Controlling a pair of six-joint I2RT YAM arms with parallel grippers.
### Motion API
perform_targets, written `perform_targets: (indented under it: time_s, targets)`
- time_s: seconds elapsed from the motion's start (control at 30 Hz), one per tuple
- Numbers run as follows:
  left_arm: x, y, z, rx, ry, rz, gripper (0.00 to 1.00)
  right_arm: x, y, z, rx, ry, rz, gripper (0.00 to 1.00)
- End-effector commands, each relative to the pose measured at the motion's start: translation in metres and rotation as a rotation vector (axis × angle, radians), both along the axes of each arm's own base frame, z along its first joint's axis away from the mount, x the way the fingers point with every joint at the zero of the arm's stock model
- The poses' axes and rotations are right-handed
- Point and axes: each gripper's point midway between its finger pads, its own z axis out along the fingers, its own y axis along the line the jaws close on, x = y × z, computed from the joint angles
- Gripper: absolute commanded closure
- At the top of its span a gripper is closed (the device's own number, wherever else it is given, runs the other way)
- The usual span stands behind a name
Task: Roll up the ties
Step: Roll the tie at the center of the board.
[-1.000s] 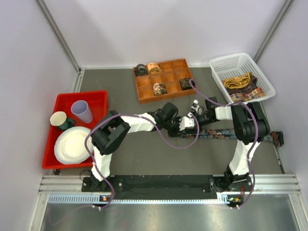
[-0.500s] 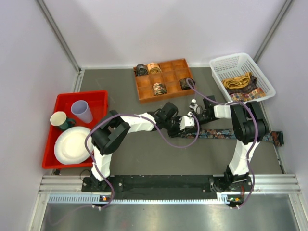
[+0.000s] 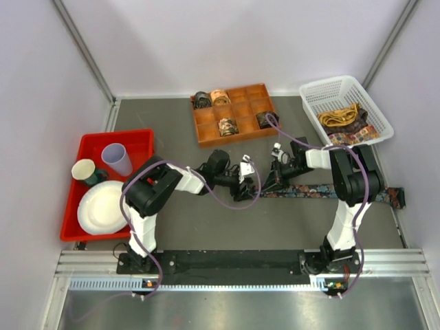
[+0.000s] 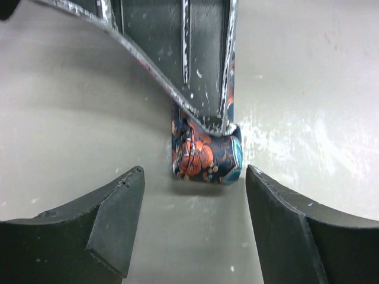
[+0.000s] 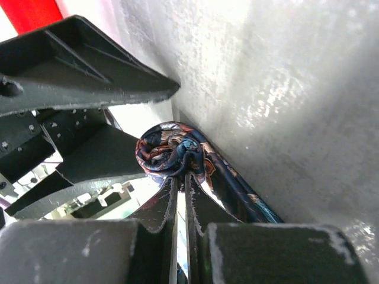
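A dark floral tie [image 3: 323, 191] lies flat across the table towards the right edge. Its left end is wound into a small coil [image 4: 204, 157], also in the right wrist view [image 5: 170, 148]. My right gripper [image 5: 183, 171] is shut, pinching the coil's fabric between its fingertips, and the coil rests on the table. My left gripper [image 4: 194, 176] stands open just short of the coil, one finger [image 4: 115, 219] on each side and nothing between them. In the top view the left gripper [image 3: 246, 184] and right gripper [image 3: 269, 183] face each other mid-table.
At the back, a wooden compartment tray [image 3: 246, 104] holds several rolled ties [image 3: 227, 126]. A white basket [image 3: 313, 89] at the back right holds loose ties [image 3: 344, 118]. A red tray [image 3: 137, 141] on the left carries a plate [image 3: 103, 206] and two cups [image 3: 117, 158].
The left gripper has opened and drawn back to the left, off the coil. The right gripper has shut on the coil's fabric.
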Motion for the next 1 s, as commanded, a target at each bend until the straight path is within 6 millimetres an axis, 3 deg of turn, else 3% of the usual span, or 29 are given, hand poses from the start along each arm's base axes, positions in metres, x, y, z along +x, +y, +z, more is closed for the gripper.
perform_targets:
  time_s: [0.0, 0.13, 0.3, 0.5, 0.63, 0.67, 0.73, 0.77, 0.87, 0.97]
  targets:
    - [-0.024, 0.0, -0.027, -0.021, 0.12, -0.019, 0.28, 0.008, -0.037, -0.05, -0.292, -0.051, -0.014, 1.0]
    - [-0.033, -0.012, -0.031, -0.056, 0.086, -0.05, 0.29, 0.012, -0.043, -0.053, -0.336, -0.038, -0.034, 1.0]
    - [-0.024, -0.022, -0.038, -0.07, 0.05, -0.027, 0.36, 0.016, -0.047, -0.055, -0.374, -0.026, -0.046, 1.0]
    - [-0.018, -0.019, -0.048, -0.019, 0.012, -0.024, 0.59, 0.019, -0.046, -0.054, -0.371, -0.019, -0.039, 1.0]
    - [-0.015, -0.003, -0.058, 0.125, 0.023, 0.007, 0.72, 0.021, -0.032, -0.032, -0.251, -0.053, 0.015, 1.0]
    - [-0.021, 0.007, -0.066, 0.207, 0.074, 0.005, 0.73, 0.021, -0.031, -0.025, -0.227, -0.06, 0.024, 0.97]
    - [-0.015, 0.013, -0.063, 0.259, 0.041, 0.018, 0.74, 0.024, -0.03, -0.008, -0.163, -0.091, 0.035, 0.88]
    - [-0.02, 0.022, -0.068, 0.316, 0.069, 0.015, 0.74, 0.022, -0.03, -0.001, -0.141, -0.091, 0.038, 0.76]
    - [-0.018, 0.03, -0.07, 0.396, 0.043, 0.018, 0.76, 0.019, -0.035, 0.015, -0.097, -0.108, 0.06, 0.55]
    - [-0.022, 0.039, -0.075, 0.474, 0.042, 0.023, 0.77, 0.013, -0.036, 0.027, -0.054, -0.111, 0.06, 0.45]
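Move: The rolled end of the tie sits some 4 cm to the right of my left hand, level with it front to back and about 1 cm lower. From my right hand it lies about 2 cm to the left and 1 cm lower. The tie's flat tail stretches away to finish roughly 44 cm to the right of my right hand and 2 cm back. From my left hand the organizer stands about 26 cm ahead and 5 cm left. While my shut right fingertips stay on the roll and draw about 2 cm right and 1 cm down, I bring my open left hand some 3.5 cm right around the roll, close on its front and back sides, then dip those fingertips about 15 degrees. After that my right fingers open and rise about 2 cm, easing farther right. ##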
